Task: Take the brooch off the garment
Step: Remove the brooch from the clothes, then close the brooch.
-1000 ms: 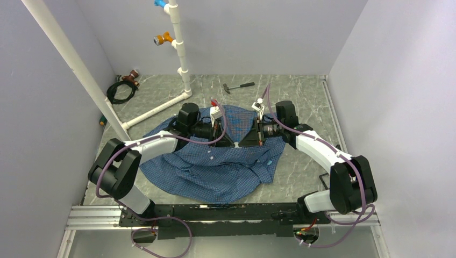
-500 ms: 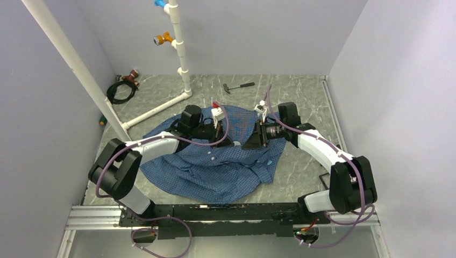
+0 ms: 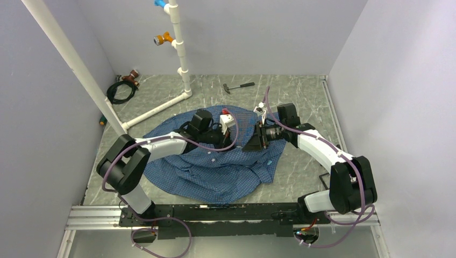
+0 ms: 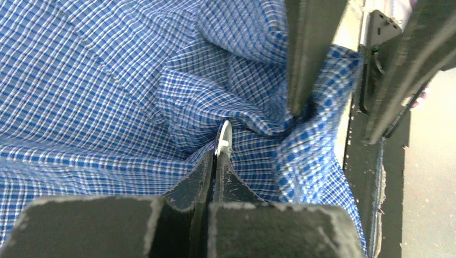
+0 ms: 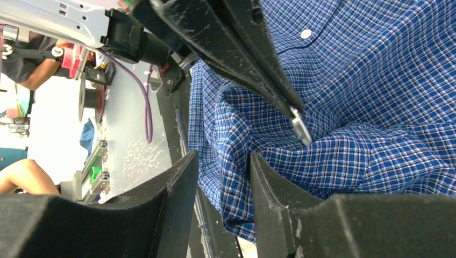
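The garment (image 3: 215,166), a blue checked shirt, lies crumpled on the floor between both arms. My left gripper (image 4: 219,157) is shut on the brooch (image 4: 223,138), which shows only edge-on as a small pale disc with its pink face hidden. The cloth lies below and behind it. In the right wrist view the same brooch (image 5: 301,129) sits at the tip of the left fingers (image 5: 258,64). My right gripper (image 5: 223,161) is open just beside it, with a fold of the shirt (image 5: 236,129) between its jaws. A white button (image 5: 305,33) shows farther off.
A small hammer (image 3: 238,86) lies at the back. A white pipe frame (image 3: 180,54) stands at the back left, with a black cable coil (image 3: 121,90) beside it. Grey walls close in on three sides. The rail (image 3: 215,212) with the arm bases runs along the near edge.
My right gripper has gone from shut to open and drawn back a little to the right. The left arm has shifted right, still shut on the brooch, pulling the cloth along.
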Robot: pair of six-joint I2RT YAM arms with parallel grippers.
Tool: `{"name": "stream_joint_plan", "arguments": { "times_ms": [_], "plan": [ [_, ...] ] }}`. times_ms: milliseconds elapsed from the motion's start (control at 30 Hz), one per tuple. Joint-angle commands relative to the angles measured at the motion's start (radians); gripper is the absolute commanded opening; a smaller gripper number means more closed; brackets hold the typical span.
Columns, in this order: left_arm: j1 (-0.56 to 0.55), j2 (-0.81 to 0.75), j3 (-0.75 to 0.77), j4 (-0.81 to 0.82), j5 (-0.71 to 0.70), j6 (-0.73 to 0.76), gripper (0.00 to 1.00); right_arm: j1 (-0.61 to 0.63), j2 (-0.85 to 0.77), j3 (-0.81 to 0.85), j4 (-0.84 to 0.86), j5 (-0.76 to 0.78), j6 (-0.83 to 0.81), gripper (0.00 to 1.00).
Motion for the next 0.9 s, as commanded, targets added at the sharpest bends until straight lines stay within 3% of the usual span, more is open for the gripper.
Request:
{"name": "stream_joint_plan", "arguments": {
  "times_ms": [0, 167, 367, 533, 867],
  "plan": [
    [0.005, 0.016, 0.053, -0.036, -0.09, 0.043, 0.0, -0.003, -0.036, 0.007, 0.002, -0.029, -0.037, 0.42],
    [0.075, 0.017, 0.098, -0.058, -0.041, -0.003, 0.0, -0.021, -0.055, 0.03, -0.017, -0.015, -0.05, 0.46],
    [0.188, -0.022, 0.142, -0.065, 0.132, -0.082, 0.0, -0.048, -0.067, 0.088, -0.078, 0.032, -0.081, 0.64],
    [0.219, -0.054, 0.197, -0.13, 0.317, -0.125, 0.0, -0.05, -0.098, 0.126, -0.077, 0.093, -0.086, 0.79],
    [0.219, -0.143, 0.127, 0.07, 0.497, -0.38, 0.0, -0.024, -0.122, 0.195, -0.084, 0.085, -0.086, 0.77]
  ]
}}
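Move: The brooch, a thin white disc, is already in the left fingertips, about 2 cm to the right of that hand's point and 1 cm below, close over a garment fold. On the cloth some 3 cm lower lie two buttons, one about 7 cm left of this hand and 4 cm back, the other 9 cm left and level with it. From the right hand the disc lies about 6 cm left, 3 cm ahead and 4 cm lower. Forward and somewhat left, about 6 cm low over the garment after a slight dip, the left hand carries the pinched disc, then climbs some 11 cm while drawing back again, its fingers tipping up. It keeps its grip throughout. The right hand, already half open and empty, opens much wider and backs off about 5 cm upward and a little forward, rolling slightly. ##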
